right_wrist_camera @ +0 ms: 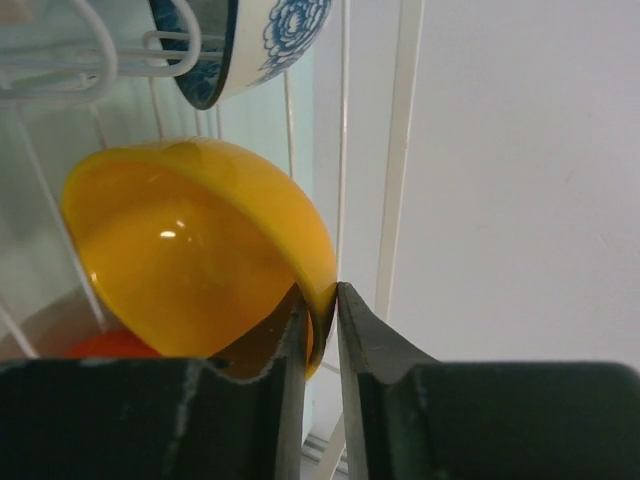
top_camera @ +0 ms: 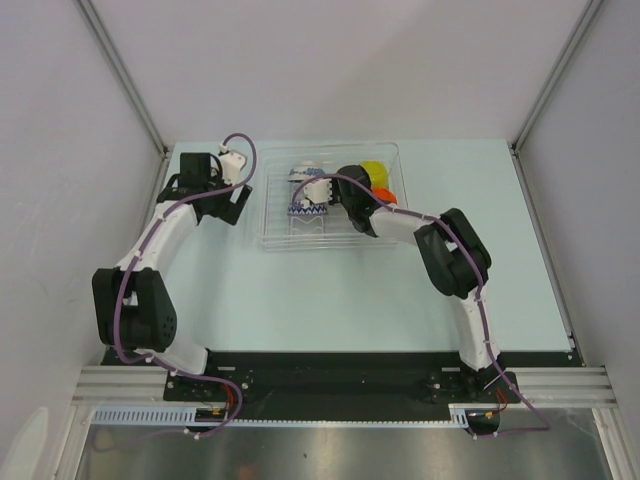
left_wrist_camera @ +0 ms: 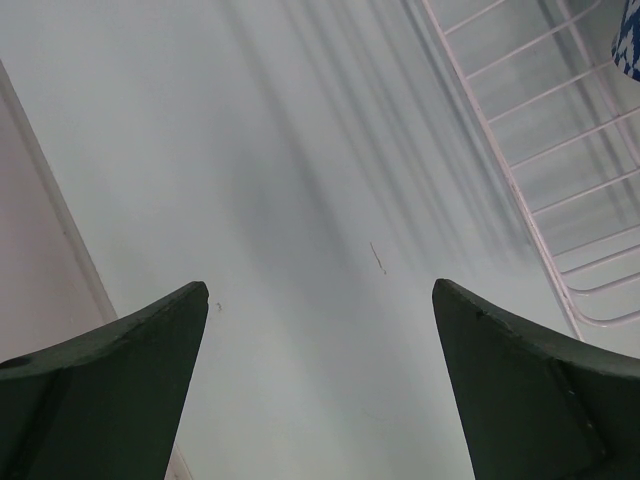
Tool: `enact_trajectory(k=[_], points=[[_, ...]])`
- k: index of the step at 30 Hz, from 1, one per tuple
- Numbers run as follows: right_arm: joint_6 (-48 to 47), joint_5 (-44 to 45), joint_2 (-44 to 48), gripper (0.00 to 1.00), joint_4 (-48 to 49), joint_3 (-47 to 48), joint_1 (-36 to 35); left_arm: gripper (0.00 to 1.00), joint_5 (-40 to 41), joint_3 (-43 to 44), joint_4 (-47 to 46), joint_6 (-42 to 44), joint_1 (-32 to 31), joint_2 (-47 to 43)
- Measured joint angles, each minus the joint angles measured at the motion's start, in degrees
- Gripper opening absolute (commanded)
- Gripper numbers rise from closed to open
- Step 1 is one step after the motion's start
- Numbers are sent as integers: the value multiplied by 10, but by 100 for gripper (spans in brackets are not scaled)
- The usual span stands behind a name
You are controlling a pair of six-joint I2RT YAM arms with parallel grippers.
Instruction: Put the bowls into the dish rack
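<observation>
The clear dish rack (top_camera: 275, 236) lies at the back middle of the table. In it stand two white bowls with blue patterns (top_camera: 303, 175) (top_camera: 308, 208), a yellow bowl (top_camera: 375, 171) and an orange-red bowl (top_camera: 386, 195). My right gripper (right_wrist_camera: 322, 295) reaches into the rack's right side. Its jaws pinch the rim of the yellow bowl (right_wrist_camera: 190, 260), one finger inside and one outside, and the bowl stands on edge. An orange bowl (right_wrist_camera: 110, 345) peeks out below it and a blue-patterned bowl (right_wrist_camera: 270, 40) stands beyond. My left gripper (left_wrist_camera: 320, 290) hangs open over bare table left of the rack (left_wrist_camera: 530, 200).
White booth walls enclose the table on three sides, with metal posts at the back corners. The rack's thin wire prongs (right_wrist_camera: 400, 150) stand close around the right fingers. A blue-patterned bowl's edge (left_wrist_camera: 628, 45) shows at the top right of the left wrist view.
</observation>
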State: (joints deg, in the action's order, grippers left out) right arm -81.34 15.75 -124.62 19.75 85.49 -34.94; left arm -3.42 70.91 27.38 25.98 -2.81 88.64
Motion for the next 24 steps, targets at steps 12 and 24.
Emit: enact_trajectory(k=[12, 24], points=[[32, -29, 26, 41, -132, 22, -5, 100, 0, 0, 0, 0, 0, 0], [78, -75, 30, 48, -336, 110, -6, 100, 0, 0, 0, 0, 0, 0]])
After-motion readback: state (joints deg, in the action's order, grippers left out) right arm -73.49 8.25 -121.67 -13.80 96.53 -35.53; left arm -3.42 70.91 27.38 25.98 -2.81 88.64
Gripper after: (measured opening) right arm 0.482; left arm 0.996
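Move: The amber bowl's upper rim is still between the right fingertips, its middle about 6 cm below and 1 cm ahead, 1 cm to the left. The lime bowl is level ahead, some 5 cm right; the red one 4 cm back, 5 cm right; the floral bowl level ahead, 10 cm left, all about 6 cm lower. From the left hand the amber bowl lies roughly 11 cm ahead, 24 cm right, 8 cm below. The right fingers open around the amber bowl's rim as the hand backs off about 4 cm, tipping down 20 degrees. ##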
